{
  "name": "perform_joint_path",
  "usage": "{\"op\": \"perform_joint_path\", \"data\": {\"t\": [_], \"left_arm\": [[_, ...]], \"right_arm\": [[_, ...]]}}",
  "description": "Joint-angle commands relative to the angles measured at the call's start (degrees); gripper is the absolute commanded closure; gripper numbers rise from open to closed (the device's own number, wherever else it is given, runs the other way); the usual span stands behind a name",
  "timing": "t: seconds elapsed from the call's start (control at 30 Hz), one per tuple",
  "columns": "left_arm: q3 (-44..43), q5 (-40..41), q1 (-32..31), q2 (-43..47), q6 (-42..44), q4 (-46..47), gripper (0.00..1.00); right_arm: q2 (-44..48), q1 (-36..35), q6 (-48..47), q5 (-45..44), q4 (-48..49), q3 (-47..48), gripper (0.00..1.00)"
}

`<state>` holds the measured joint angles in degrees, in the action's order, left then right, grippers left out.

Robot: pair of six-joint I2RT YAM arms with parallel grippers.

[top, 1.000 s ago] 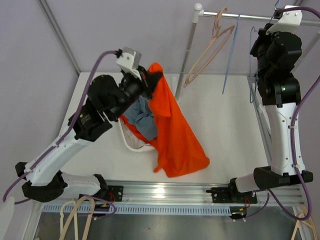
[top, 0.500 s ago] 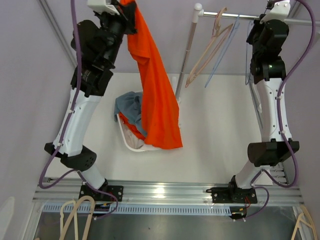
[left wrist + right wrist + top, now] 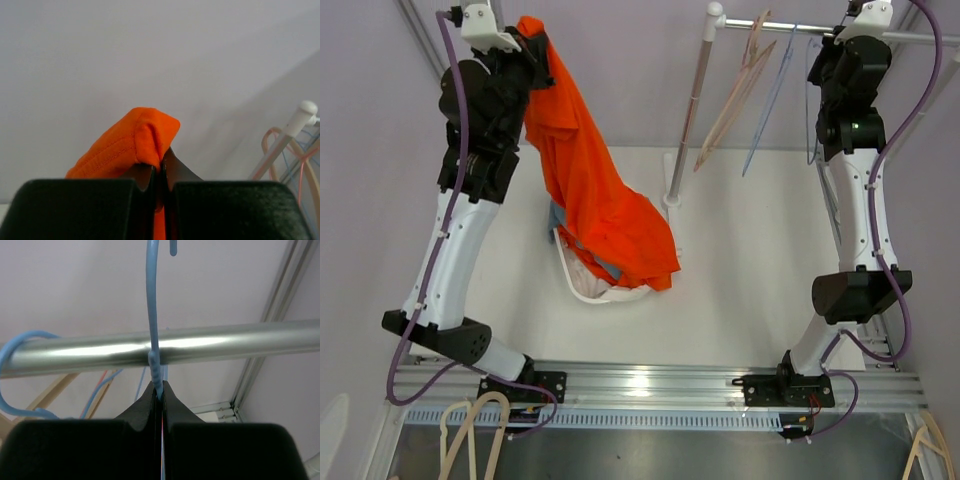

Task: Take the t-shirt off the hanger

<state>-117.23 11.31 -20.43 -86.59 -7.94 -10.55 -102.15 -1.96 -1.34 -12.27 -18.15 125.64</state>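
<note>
The orange t-shirt (image 3: 595, 195) hangs from my left gripper (image 3: 533, 38), which is raised high at the back left and shut on a fold of its cloth (image 3: 135, 142). The shirt's lower end drapes over the white basket (image 3: 588, 288). My right gripper (image 3: 832, 45) is up at the rail and shut on the neck of a blue hanger (image 3: 154, 315). The hanger's hook reaches over the metal rail (image 3: 210, 342). The hanger's body hangs at the far right (image 3: 817, 100) and carries no garment.
The rack's upright pole (image 3: 690, 110) stands behind the table's centre. A beige hanger (image 3: 735, 95) and another blue hanger (image 3: 765, 95) hang on the rail. The basket holds a grey-blue cloth (image 3: 560, 215). Spare hangers (image 3: 470, 425) lie at the near left edge.
My left arm swung up from over the basket and lifted the shirt high, then shifted left, so its hem now lies on the basket. My right gripper moved down a little at the rail.
</note>
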Motion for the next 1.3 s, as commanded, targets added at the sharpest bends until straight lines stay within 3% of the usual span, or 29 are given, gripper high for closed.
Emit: {"op": "perform_joint_path", "data": {"t": [0.0, 0.13, 0.17, 0.3, 0.37, 0.4, 0.5, 0.57, 0.6, 0.63, 0.9, 1.1, 1.27], "left_arm": [[5.68, -1.12, 0.65, 3.17, -5.31, 0.98, 0.99], [18.06, -2.09, -1.01, 6.07, -9.27, 0.17, 0.99], [26.09, -1.56, -1.89, 7.21, -9.54, 1.13, 0.99], [37.38, 6.16, -7.34, 9.95, -9.1, 5.01, 0.99], [39.87, 6.71, -8.84, 9.16, -10.07, 3.78, 0.99], [41.54, 6.71, -9.19, 8.81, -11.03, 3.26, 0.99], [45.06, 7.23, -10.6, 7.49, -13.05, 3.16, 0.99], [46.12, 7.23, -11.04, 5.83, -14.02, 2.64, 0.99], [46.39, 7.06, -11.21, 5.21, -15.07, 1.77, 0.99], [47.43, 6.71, -11.3, 4.5, -15.69, 1.41, 0.99], [56.31, 7.67, -14.03, 0.37, -20.25, 2.81, 0.99], [64.13, 3.19, -14.03, -5.33, -30.25, 1.33, 0.99], [62.39, -0.23, -13.94, -11.4, -31.96, -4.03, 0.99]], "right_arm": [[1.24, 0.2, 1.08, 1.99, 3.21, -3.54, 1.0], [4.15, 0.02, 2.21, 2.6, 5.32, -9.35, 1.0], [4.59, -0.06, 2.4, 2.78, 5.49, -10.06, 1.0], [5.82, -0.24, 2.93, 3.04, 5.32, -12.17, 1.0], [6.34, -0.42, 2.93, 2.87, 5.15, -12.97, 0.94], [6.61, -0.59, 2.84, 2.78, 5.14, -13.32, 0.84], [7.75, -0.68, 2.75, 2.43, 5.67, -14.46, 0.93], [8.37, -0.68, 2.66, 2.43, 5.5, -14.38, 0.84], [8.54, -0.68, 2.66, 2.25, 4.97, -14.11, 0.64], [8.81, -0.77, 2.75, 1.99, 4.53, -13.94, 0.55], [16.53, -0.86, 3.1, -3.89, 0.41, -15.43, 0.11], [24.34, -0.86, 5.03, -6.63, -5.93, -16.92, 0.01], [32.62, -1.03, 6.26, -4.26, -4.17, -23.86, 0.01]]}}
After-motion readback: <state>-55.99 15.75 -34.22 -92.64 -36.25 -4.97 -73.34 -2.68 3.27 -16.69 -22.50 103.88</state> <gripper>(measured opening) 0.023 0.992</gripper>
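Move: The left hand holds the orange t-shirt high, its lower end already on the basket, whose middle lies some 55 cm below, 11 cm right and 5 cm back. The grey shirt in it is 52 cm down, 5 cm right, level fore and aft; the rack post's foot is 58 cm down, 22 cm right, 5 cm ahead. The right hand's rail spot is 3 cm ahead and 3 cm up; another blue hanger's hook is 7 cm left of that spot. The left hand keeps its pinch on the orange t-shirt and lowers it fast by about 50 cm into the basket, drifting some 10 cm right and slightly back while the fingers tip down about 60 degrees. Meanwhile the right hand lowers the blue hanger's hook 5 or 6 cm onto the rail, opens wide to let go, then draws straight back and rises. ##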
